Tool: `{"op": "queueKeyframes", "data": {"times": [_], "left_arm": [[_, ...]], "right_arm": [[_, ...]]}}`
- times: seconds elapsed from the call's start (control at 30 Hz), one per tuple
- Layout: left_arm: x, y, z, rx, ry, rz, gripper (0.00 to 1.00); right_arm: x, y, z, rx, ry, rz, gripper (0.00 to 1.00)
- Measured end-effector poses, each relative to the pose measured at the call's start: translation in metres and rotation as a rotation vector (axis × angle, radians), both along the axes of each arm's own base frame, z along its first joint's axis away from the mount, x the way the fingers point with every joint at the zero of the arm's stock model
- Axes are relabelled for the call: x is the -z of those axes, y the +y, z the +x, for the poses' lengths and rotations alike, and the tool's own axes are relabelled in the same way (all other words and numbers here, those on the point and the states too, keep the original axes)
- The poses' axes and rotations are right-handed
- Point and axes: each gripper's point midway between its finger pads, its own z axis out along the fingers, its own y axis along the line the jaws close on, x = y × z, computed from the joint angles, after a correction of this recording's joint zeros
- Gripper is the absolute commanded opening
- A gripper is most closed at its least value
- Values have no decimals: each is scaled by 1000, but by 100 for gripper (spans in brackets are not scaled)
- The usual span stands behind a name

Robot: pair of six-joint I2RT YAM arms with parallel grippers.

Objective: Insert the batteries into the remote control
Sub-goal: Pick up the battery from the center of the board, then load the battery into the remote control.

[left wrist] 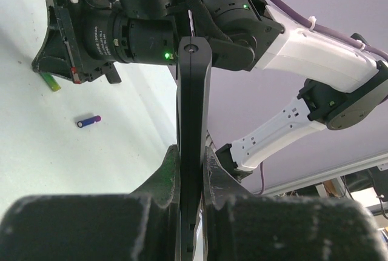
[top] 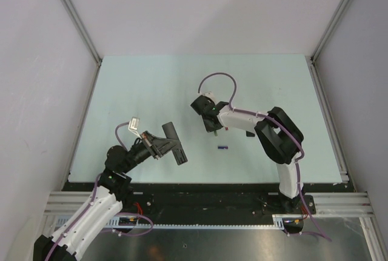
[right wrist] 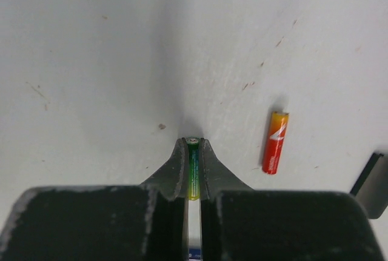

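My left gripper (left wrist: 193, 158) is shut on the remote control (left wrist: 193, 91), a slim black bar held edge-on above the table; from above the remote control (top: 174, 143) points toward the near middle. My right gripper (right wrist: 193, 147) is shut on the green battery (right wrist: 193, 167), low against the table surface. The red battery (right wrist: 274, 143) lies loose on the table just right of those fingers. In the left wrist view the green battery (left wrist: 52, 82) pokes out under the right gripper (left wrist: 57, 61). A blue-purple battery (top: 223, 148) lies between the two arms.
The pale green table (top: 151, 85) has white walls on three sides. A dark flat object (right wrist: 370, 185) shows at the right edge of the right wrist view. The right arm's white links (left wrist: 315, 61) are to the right of the remote.
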Motion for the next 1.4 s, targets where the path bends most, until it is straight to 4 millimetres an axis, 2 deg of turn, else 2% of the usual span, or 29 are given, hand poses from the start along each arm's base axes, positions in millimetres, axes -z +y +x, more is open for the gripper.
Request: {"op": "queueKeyframes", "data": {"times": [0.23,0.63,0.77,0.8,0.87,1.03,1.13,1.2,1.3,1.4], "left_arm": [[2,0,2,-6,3,6,0],[3,1,3,-13,2,11,0],[7,0,5,-15,20,19,0],[8,-1,7,-17,29,24,0],[10,-1,11,-23,49,33,0],[0,-3,24,-55,62,43,0],[-9,-5,35,-76,62,50,0],[-14,-6,43,-92,66,54,0],[-18,-10,55,-105,86,65,0],[-23,-14,68,-116,104,73,0]], "right_arm": [[0,-8,12,-35,5,-2,0],[0,-9,13,-26,-6,-1,0],[-10,-18,-1,-1,-21,24,0],[-16,-20,-4,2,-32,33,0],[-44,-19,-10,-2,-88,74,0],[-149,5,-30,-59,-305,314,0],[-201,5,-48,-93,-415,465,0],[-222,0,-61,-111,-468,545,0],[-240,-5,-80,-137,-520,620,0],[-253,4,-101,-189,-546,675,0]]}}
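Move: The green battery is already in my right fingers, close over the board. The remote control it is meant for is about 14 cm back, 15 cm left and 18 cm higher, in my left hand's fingers; from that hand the battery is some 14 cm ahead, 15 cm right and 18 cm below. From my right hand, the red battery lies 6 cm right and 1 ahead, the blue one 7 back and 3 right, and the black cover 14 right and 1 back. After a small nudge of 1 to 2 cm forward and right and a short pause, I lift my right hand fast, about 25 cm straight off the board and then also some 10 cm back, keeping the green battery pinched while the wrist tips up and rolls left side up. Late on, my left hand carries the remote control about 7 cm forward and slightly up, so the two draw together. ##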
